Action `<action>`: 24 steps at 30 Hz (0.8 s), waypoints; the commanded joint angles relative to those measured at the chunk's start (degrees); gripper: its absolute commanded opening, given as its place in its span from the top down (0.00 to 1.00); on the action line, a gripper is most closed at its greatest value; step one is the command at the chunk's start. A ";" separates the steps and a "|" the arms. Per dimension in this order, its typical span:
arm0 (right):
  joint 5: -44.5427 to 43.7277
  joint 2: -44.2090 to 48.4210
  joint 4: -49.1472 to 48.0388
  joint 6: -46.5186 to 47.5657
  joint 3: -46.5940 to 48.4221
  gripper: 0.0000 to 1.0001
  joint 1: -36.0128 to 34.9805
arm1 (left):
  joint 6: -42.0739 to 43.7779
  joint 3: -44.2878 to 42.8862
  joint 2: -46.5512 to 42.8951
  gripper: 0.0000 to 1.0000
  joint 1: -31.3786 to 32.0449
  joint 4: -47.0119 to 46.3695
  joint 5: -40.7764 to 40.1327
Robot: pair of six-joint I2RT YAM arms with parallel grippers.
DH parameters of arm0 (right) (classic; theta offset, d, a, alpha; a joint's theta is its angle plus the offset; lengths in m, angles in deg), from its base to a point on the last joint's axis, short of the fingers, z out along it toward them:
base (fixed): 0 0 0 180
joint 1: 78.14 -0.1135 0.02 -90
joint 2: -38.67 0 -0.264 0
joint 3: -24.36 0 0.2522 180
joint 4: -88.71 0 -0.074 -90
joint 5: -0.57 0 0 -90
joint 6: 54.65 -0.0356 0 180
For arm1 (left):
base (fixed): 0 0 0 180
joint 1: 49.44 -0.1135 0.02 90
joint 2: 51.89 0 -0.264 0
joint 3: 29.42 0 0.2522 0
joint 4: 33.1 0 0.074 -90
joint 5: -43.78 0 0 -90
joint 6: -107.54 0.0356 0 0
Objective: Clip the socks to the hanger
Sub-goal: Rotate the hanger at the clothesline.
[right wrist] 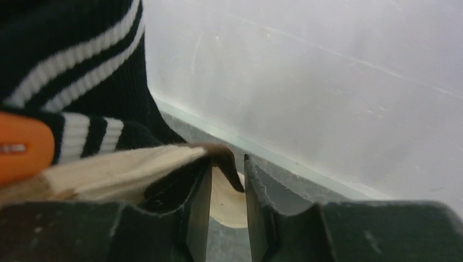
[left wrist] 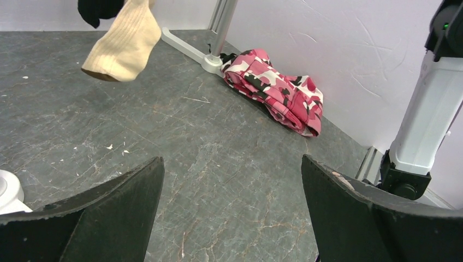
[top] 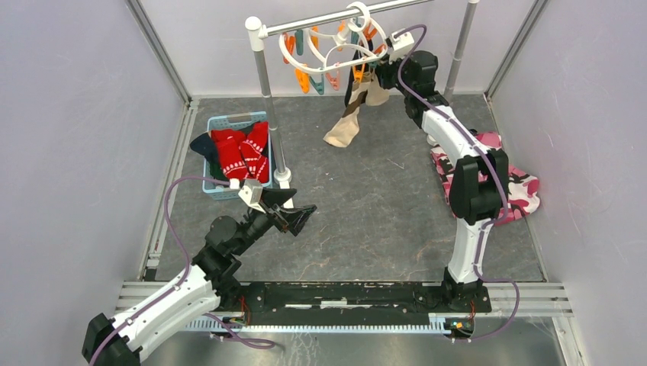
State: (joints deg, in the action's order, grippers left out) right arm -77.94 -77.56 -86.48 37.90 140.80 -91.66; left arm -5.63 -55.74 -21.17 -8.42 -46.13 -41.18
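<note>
The white ring hanger (top: 287,50) with orange and teal clips hangs from the rack's top bar at the back. A beige sock (top: 343,130) and a dark sock with white stripes (top: 355,82) dangle from it. My right gripper (top: 379,74) is raised beside them. In the right wrist view its jaws (right wrist: 226,164) stand a narrow gap apart, opening, with the brown edge of the beige sock (right wrist: 109,169) loose between them next to an orange clip (right wrist: 22,147). My left gripper (top: 304,217) is open and empty above the table (left wrist: 232,164). Red socks (top: 240,152) lie in a blue basket (top: 229,120).
The silver rack's left pole (top: 267,91) stands between the basket and the table's middle. Its right foot (left wrist: 191,52) is at the back. A pink camouflage cloth (top: 519,187) lies by the right wall behind the right arm. It also shows in the left wrist view (left wrist: 278,90).
</note>
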 commanded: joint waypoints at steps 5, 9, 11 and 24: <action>2.08 12.35 -3.85 2.70 -11.95 0.54 1.65 | -1.34 -0.12 -0.55 0.00 0.18 -2.89 0.10; 3.47 15.55 -4.04 2.92 -16.06 0.45 2.71 | -1.34 -0.01 -0.83 0.00 0.21 -3.01 0.21; 3.96 17.09 -3.88 3.79 -18.28 0.37 2.79 | -1.42 0.07 -1.12 0.00 0.21 -2.94 0.31; 8.59 31.18 -2.61 6.40 -31.17 0.05 4.87 | 0.39 -1.26 -3.58 0.00 0.19 1.97 -1.54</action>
State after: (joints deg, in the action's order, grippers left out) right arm -71.58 -52.53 -87.61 43.06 111.88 -87.63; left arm -5.63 -55.60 -23.89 -8.42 -45.91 -41.42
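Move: The hanger's middle is about 9 cm left of the right hand and some 7 cm above it, neither farther out nor nearer. The nearer beige-and-brown sock hangs with its middle about 5 cm left, 2 cm back and 8 cm below; an orange clip is roughly 4 cm left, level in depth and 2 cm up. From the left hand the hanger is some 40 cm ahead, 8 cm right and 13 cm up. The right hand's fingertips, beside the sock cuffs below the hanger's right-hand end, seem to come free as they spread from about a third open to nearly wide. The hand backs away from the hanger towards the base by about 11 cm, drifting some 5 cm right, with almost no turn of the wrist and little change in height. ##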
